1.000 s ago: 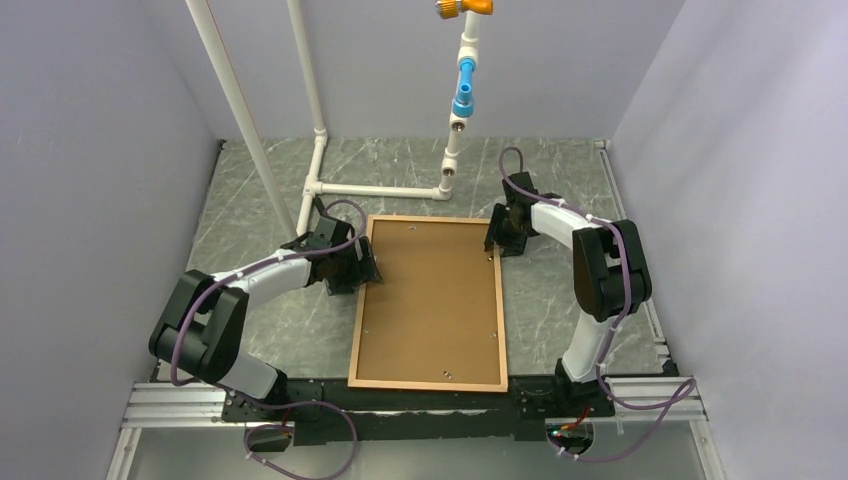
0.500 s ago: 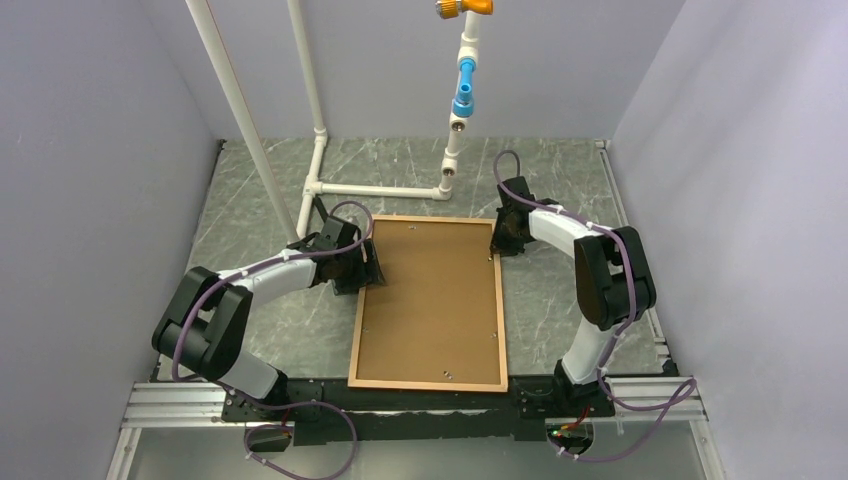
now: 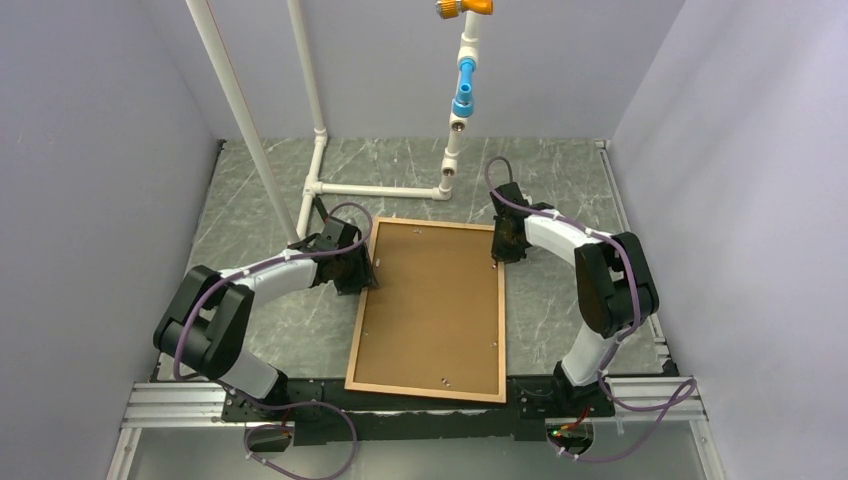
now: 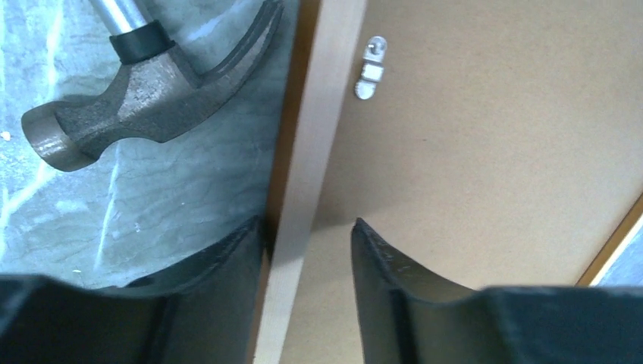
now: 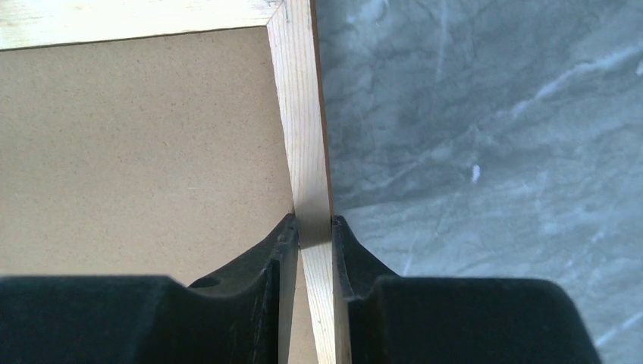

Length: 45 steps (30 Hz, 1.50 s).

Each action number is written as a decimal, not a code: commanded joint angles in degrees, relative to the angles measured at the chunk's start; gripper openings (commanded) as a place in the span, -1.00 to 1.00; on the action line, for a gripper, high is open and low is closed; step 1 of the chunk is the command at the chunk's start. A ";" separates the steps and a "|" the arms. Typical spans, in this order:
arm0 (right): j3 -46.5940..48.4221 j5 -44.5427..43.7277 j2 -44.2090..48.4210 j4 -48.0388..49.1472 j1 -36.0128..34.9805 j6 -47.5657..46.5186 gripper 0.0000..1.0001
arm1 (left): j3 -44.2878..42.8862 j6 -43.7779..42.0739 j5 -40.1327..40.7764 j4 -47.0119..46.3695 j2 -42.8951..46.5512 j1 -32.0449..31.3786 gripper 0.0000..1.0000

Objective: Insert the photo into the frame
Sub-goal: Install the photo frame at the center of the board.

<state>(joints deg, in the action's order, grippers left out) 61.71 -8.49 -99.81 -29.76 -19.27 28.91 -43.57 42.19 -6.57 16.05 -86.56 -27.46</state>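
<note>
The frame lies back-up on the marbled table, its brown backing board filling it. The photo is hidden. My left gripper is at the left rail near the far end. In the left wrist view its jaws straddle the rail: the outer finger touches it and the inner finger stands apart over the board. My right gripper is at the right rail near the far corner. In the right wrist view it is shut on that rail.
A claw hammer lies on the table just outside the left rail. A metal turn clip sits on the board's edge. A white pipe stand rises behind the frame. Grey walls close in on both sides.
The right gripper has closed on the right rail. The left jaws have narrowed around the left rail. The frame has shifted slightly on the table.
</note>
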 commanded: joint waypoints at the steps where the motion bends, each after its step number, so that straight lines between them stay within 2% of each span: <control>1: -2.00 -2.05 2.49 -7.40 -1.12 -1.47 -0.72 | 0.94 2.25 -1.86 -0.45 -2.12 -1.17 -0.13; 3: -2.38 -1.78 3.27 -7.30 -1.20 -1.58 -0.70 | 0.59 2.55 -0.99 0.70 -2.60 -1.49 -0.31; 6: -3.10 -0.42 3.88 -6.98 -1.26 -1.58 -0.67 | 0.00 3.10 0.81 2.48 -3.31 -1.66 -0.69; 9: -4.20 1.38 4.36 -5.86 -1.22 -1.28 -0.64 | 0.44 3.93 1.69 2.54 -3.30 -1.69 -0.84; 11: -5.08 2.65 4.54 -5.08 -1.26 -0.97 -0.56 | 0.76 4.35 1.88 2.35 -3.24 -1.72 -1.00; 14: -5.66 3.52 4.65 -4.47 -1.20 -0.56 -0.42 | 0.98 4.96 2.98 2.81 -3.13 -1.73 -1.00; 18: -5.86 3.97 4.98 -4.56 -1.40 -0.55 -0.40 | 1.41 7.01 5.72 4.87 -2.53 -1.76 -1.00; 21: -5.74 1.21 5.41 -5.92 -2.64 -0.75 -0.19 | 1.88 8.36 6.39 5.55 -2.06 -1.77 -1.00; 24: -6.04 -1.42 5.04 -6.94 -3.75 -0.95 -0.11 | 1.83 9.07 6.44 6.15 -2.07 -1.72 -1.00; 36: -6.24 -0.70 3.59 -4.94 -3.06 0.47 -0.03 | 1.65 8.03 6.39 5.92 -1.88 -1.80 -1.00; 45: -6.21 7.41 2.63 -1.58 3.60 2.04 -0.06 | 1.30 7.55 6.39 5.13 -2.61 -2.19 -1.00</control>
<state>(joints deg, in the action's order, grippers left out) 57.10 -3.95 -95.88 -32.38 -18.04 29.41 -43.99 45.19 -2.09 17.17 -86.96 -29.30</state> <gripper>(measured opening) 0.476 0.082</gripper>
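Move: The photo frame's left rail already stands between the left hand's open fingers, about 1 cm left of the hand point at fingertip height. From that hand a silver clip lies about 7 cm ahead and 2 cm right, the hammer head roughly 6 cm ahead and 6 cm left. The right hand still pinches the right rail; a dark clip sits some 2 cm back and 1 cm left, the frame's far right corner about 9 cm ahead and 1 cm left. Left fingers pinch the left rail; right hand lets go, ending about 3.5 cm back along the right rail. ##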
